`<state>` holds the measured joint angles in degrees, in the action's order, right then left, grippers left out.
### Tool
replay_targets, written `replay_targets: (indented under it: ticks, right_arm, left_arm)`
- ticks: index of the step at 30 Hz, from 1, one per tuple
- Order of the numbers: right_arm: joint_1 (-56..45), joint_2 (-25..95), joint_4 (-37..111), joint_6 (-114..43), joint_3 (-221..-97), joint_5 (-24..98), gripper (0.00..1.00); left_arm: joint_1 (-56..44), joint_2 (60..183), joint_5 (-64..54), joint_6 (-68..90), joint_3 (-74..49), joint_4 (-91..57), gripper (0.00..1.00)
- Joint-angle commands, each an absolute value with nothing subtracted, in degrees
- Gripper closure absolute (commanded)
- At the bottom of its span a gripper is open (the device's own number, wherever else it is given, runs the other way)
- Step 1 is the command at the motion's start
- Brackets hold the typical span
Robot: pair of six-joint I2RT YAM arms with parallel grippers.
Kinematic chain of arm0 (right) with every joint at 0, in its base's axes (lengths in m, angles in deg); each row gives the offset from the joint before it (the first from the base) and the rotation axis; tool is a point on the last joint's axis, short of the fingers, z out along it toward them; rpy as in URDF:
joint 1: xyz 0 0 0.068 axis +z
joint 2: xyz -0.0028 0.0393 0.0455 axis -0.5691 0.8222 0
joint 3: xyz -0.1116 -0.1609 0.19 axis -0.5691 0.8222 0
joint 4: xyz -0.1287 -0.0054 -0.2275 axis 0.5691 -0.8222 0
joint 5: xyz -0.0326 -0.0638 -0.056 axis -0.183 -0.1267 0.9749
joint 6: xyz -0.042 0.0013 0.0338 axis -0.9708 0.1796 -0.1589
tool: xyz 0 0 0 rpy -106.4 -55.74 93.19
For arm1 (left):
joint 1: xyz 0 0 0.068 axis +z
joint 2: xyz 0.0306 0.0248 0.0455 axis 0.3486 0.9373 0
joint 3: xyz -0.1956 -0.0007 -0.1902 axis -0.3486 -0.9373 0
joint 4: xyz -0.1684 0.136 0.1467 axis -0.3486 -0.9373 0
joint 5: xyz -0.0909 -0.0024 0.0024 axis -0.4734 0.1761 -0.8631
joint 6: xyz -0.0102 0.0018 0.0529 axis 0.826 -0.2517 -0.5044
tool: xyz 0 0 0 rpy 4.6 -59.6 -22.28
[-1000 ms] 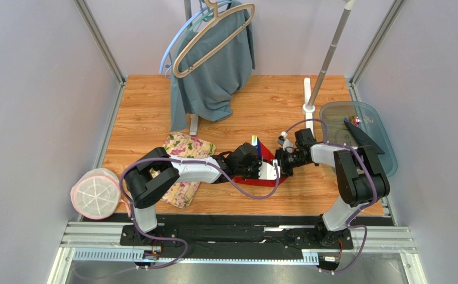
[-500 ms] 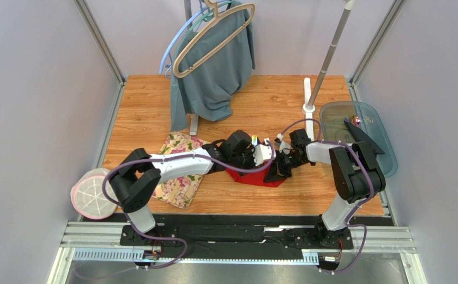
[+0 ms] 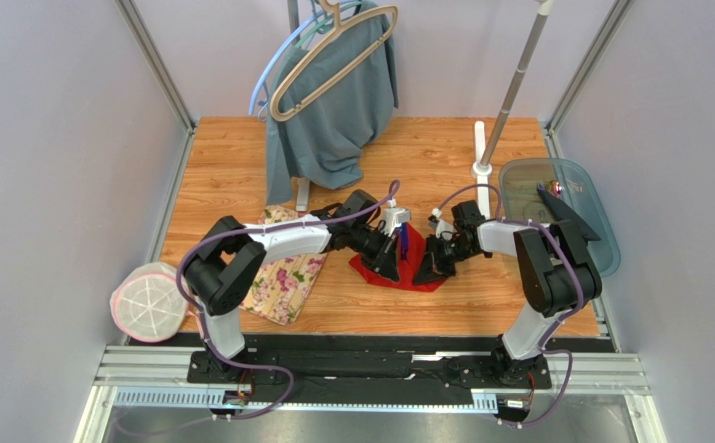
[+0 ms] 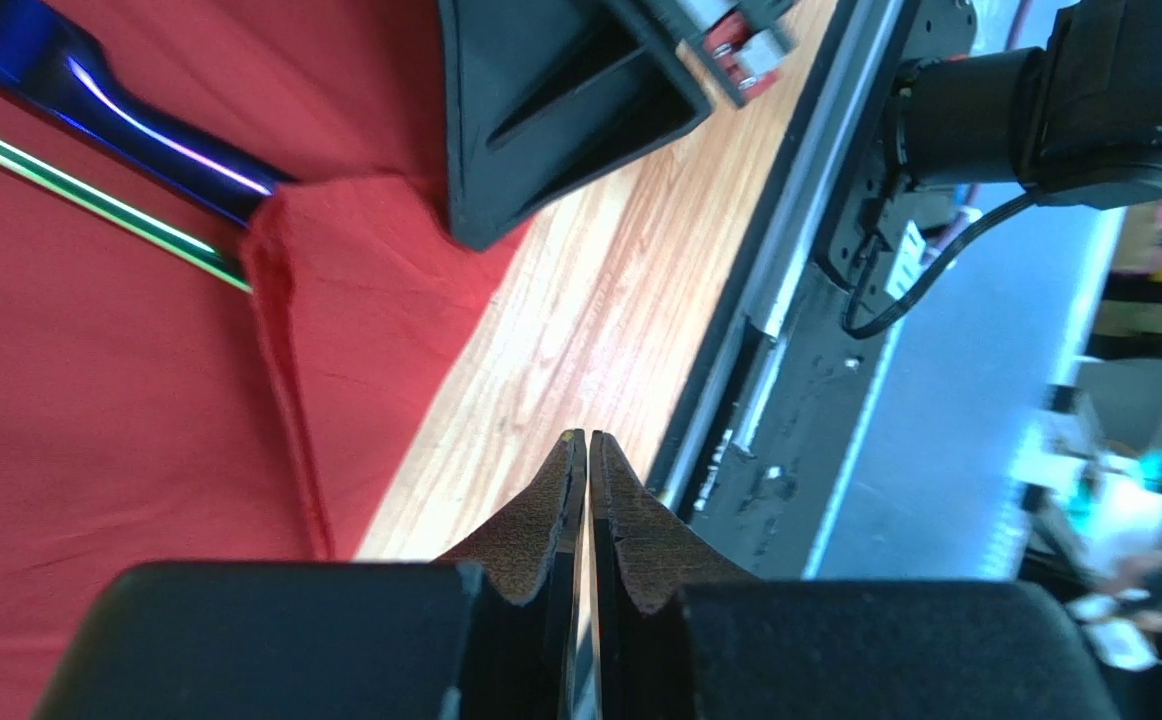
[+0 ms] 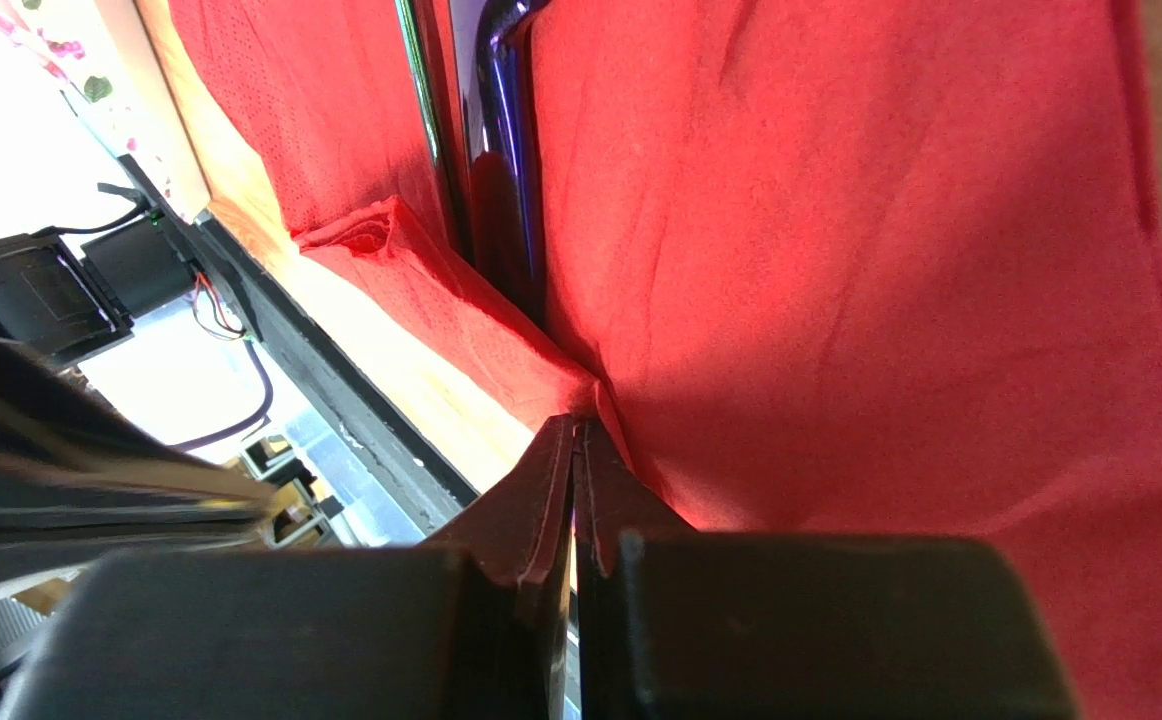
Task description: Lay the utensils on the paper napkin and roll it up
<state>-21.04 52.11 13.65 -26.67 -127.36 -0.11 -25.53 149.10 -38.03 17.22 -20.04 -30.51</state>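
Observation:
The red paper napkin [image 3: 409, 273] lies crumpled at mid-table, partly folded over the utensils. A blue handle [image 3: 404, 242] pokes out of it at the back. In the left wrist view the blue utensil [image 4: 107, 113] and a green one [image 4: 107, 207] lie under a turned-up napkin [image 4: 107, 405] edge. My left gripper [image 3: 391, 266] is shut and empty, its tips [image 4: 587, 440] above the napkin. My right gripper [image 3: 429, 268] is shut, pinching a raised fold of the napkin [image 5: 873, 300] at its tips [image 5: 575, 428], next to the blue utensil [image 5: 500, 150].
A cream floral mat [image 3: 283, 277] lies left of the napkin under the left arm. A grey-green garment [image 3: 333, 111] on a beige hanger hangs at the back. A translucent tray [image 3: 565, 217] sits at the right edge, a pole stand [image 3: 483, 168] behind, and a round white mesh item [image 3: 151, 301] at near left.
My left gripper has closed and its wrist swung toward the back of the napkin. The napkin has kept about the same size and shape. The right gripper stays at its right edge.

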Motion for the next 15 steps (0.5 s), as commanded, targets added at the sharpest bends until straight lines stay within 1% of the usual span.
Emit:
replay_targets:
  ticks: [1,6,11,15]
  right_arm:
    - [-20.89,51.89,13.47,-28.44,-129.19,1.2,0.97]
    - [-20.98,51.63,12.85,-28.53,-129.36,1.37,0.97]
    - [-20.98,51.89,12.15,-28.97,-129.54,1.72,0.97]
    - [-20.89,51.98,11.8,-29.49,-129.72,2.16,0.96]
  left_arm:
    - [-25.48,152.6,-43.77,24.18,-18.32,-26.89,0.91]
    - [-22.85,156.3,-43.34,28.14,-19.2,-23.74,0.92]
    - [-20.82,159.56,-43.34,28.23,-19.03,-24.69,0.93]
    - [-19.68,160.97,-41.59,27.53,-19.55,-26.18,0.96]
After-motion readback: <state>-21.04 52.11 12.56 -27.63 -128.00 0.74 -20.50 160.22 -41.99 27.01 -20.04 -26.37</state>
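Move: The folded-up near edge of the napkin, at its left part, lies about 7 cm below the left hand and some 2 cm ahead and 2 cm to its left. The right hand's shut fingers are already on the fold farther right, with that left part about 7 cm to their left. From the left hand the fork's middle is roughly 10 cm ahead and 1 cm right, the knife's 10 cm ahead and 3 cm right, both down on the napkin. With its fingers staying practically shut, the left hand drops about 5 cm towards the left part of the napkin's fold, first easing very slightly back and then swinging forward a couple of centimetres and a touch left, while rolling some 15 degrees about its own finger line. The right hand stays in place with closed fingertips on the right part of the fold, and the left fingertips end close over the flap beside the utensils' handle ends, where contact can't be made out. ##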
